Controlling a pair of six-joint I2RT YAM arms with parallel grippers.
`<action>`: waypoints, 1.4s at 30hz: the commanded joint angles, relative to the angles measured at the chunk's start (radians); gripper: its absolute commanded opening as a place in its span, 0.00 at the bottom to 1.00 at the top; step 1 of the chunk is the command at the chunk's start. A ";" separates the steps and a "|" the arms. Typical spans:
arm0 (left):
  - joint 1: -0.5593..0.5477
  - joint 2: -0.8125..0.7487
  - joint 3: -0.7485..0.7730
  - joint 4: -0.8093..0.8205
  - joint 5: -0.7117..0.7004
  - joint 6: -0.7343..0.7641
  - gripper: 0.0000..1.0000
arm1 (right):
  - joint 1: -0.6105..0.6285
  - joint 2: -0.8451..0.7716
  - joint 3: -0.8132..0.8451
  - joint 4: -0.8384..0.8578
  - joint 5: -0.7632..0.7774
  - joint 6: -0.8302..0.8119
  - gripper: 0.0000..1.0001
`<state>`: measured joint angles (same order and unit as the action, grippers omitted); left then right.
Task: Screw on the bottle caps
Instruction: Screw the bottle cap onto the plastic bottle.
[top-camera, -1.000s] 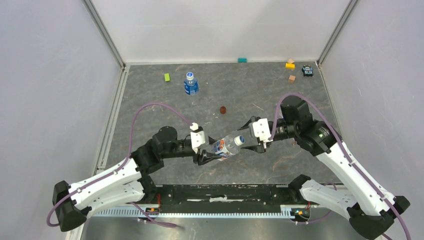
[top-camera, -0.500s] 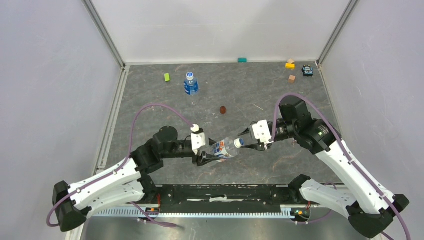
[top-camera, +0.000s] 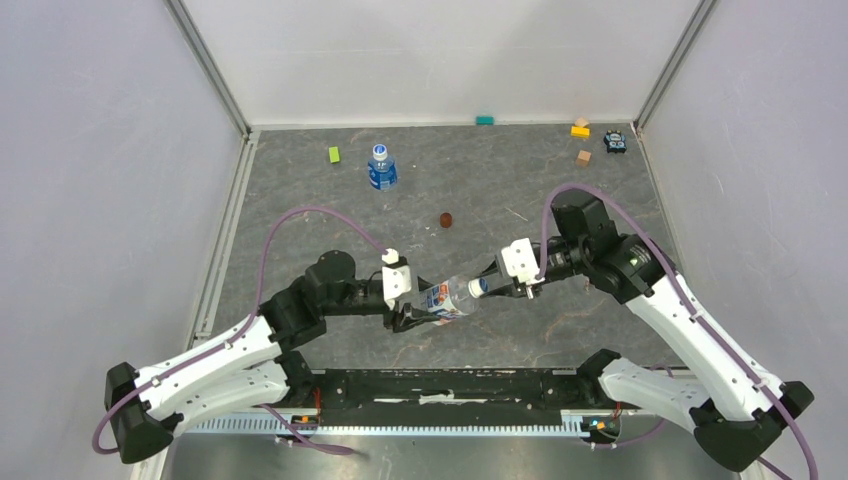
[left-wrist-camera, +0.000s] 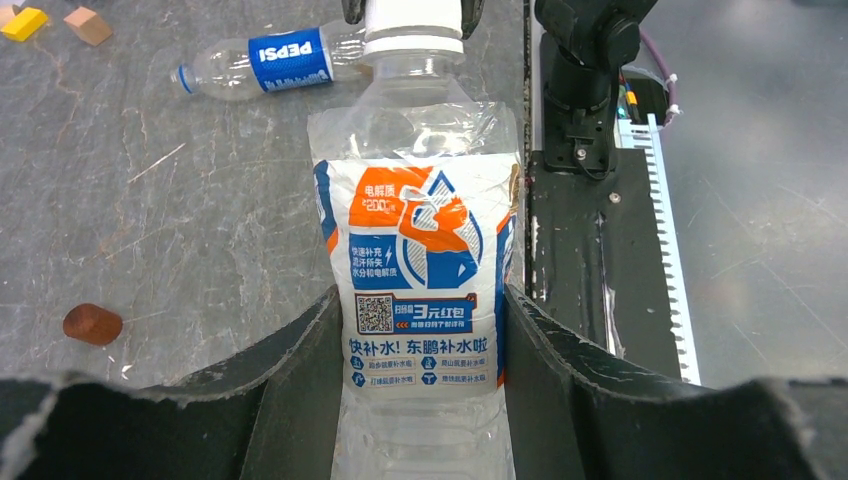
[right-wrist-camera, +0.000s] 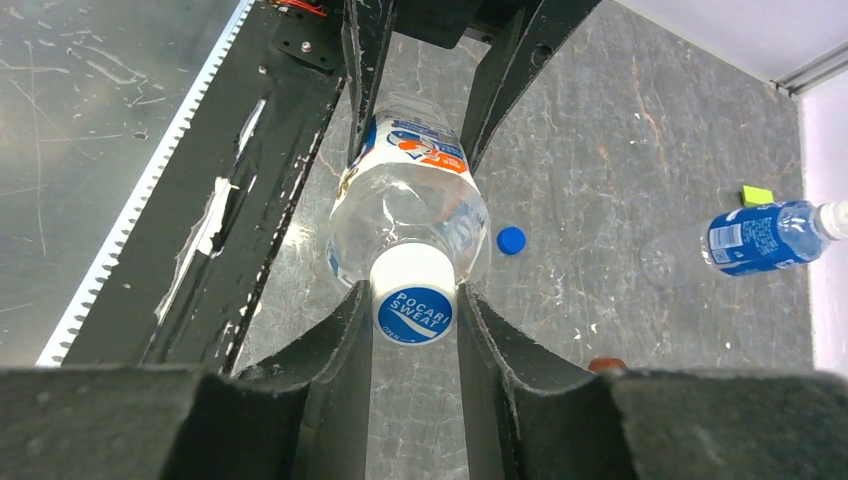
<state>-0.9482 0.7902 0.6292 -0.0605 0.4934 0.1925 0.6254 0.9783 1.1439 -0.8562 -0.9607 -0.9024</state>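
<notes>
My left gripper (left-wrist-camera: 420, 300) is shut on the body of a clear bottle (left-wrist-camera: 415, 180) with an orange-and-blue label and holds it above the table near the front (top-camera: 440, 298). A white-and-blue cap (right-wrist-camera: 413, 312) sits on the bottle's neck. My right gripper (right-wrist-camera: 414, 300) is closed on that cap, one finger against each side (top-camera: 488, 286). A solid blue cap (right-wrist-camera: 511, 240) lies loose on the table under the bottle. A second, blue-labelled bottle (top-camera: 381, 168) stands at the back left. A third bottle (left-wrist-camera: 270, 60), marked Pepsi, lies on its side beyond the held one.
A dark red-brown disc (top-camera: 446, 220) lies mid-table. Toy blocks sit along the back: green (top-camera: 334, 154), teal (top-camera: 485, 120), yellow (top-camera: 580, 129) and tan (top-camera: 583, 157), with a small dark toy (top-camera: 614, 141) in the corner. The black base rail (top-camera: 450, 385) runs along the near edge.
My right gripper has closed in on the cap. The left gripper still holds the bottle, in the same place.
</notes>
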 joint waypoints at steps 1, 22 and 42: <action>0.003 -0.007 0.055 0.049 0.002 0.044 0.02 | -0.004 0.027 0.032 0.010 -0.014 0.073 0.00; -0.236 0.060 0.004 0.404 -0.625 0.399 0.02 | -0.003 0.007 -0.416 0.761 0.316 1.355 0.00; -0.630 0.291 -0.157 0.887 -1.121 1.010 0.02 | -0.003 -0.063 -0.757 1.122 0.445 2.003 0.00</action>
<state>-1.4872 1.0603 0.4187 0.3672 -0.7834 1.0313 0.5888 0.8967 0.4263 0.2028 -0.5095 0.9714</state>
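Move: The plastic bottle is already in the left fingers and its white cap in the right ones; the cap sits about 9 cm right, 3 cm ahead and 6 cm above the left hand, so the bottle's middle is some 9 cm left, 3 cm back and 6 cm below the right hand. A loose blue cap lies about 12 cm ahead, 9 cm left and 22 cm below the left hand; a brown lump lies 25 cm ahead and 1 cm right of that hand, on the same table. Keep the left grip on the bottle and the right grip on its white cap, and counter-roll the wrists, the right turning the cap clockwise as seen onto its top, the left rolling the bottle the other way, well over 90 degrees between them. Meanwhile carry both forward about 6 cm and down, sinking the right hand roughly 10 cm, twice the left's drop, to tip the cap end down. ##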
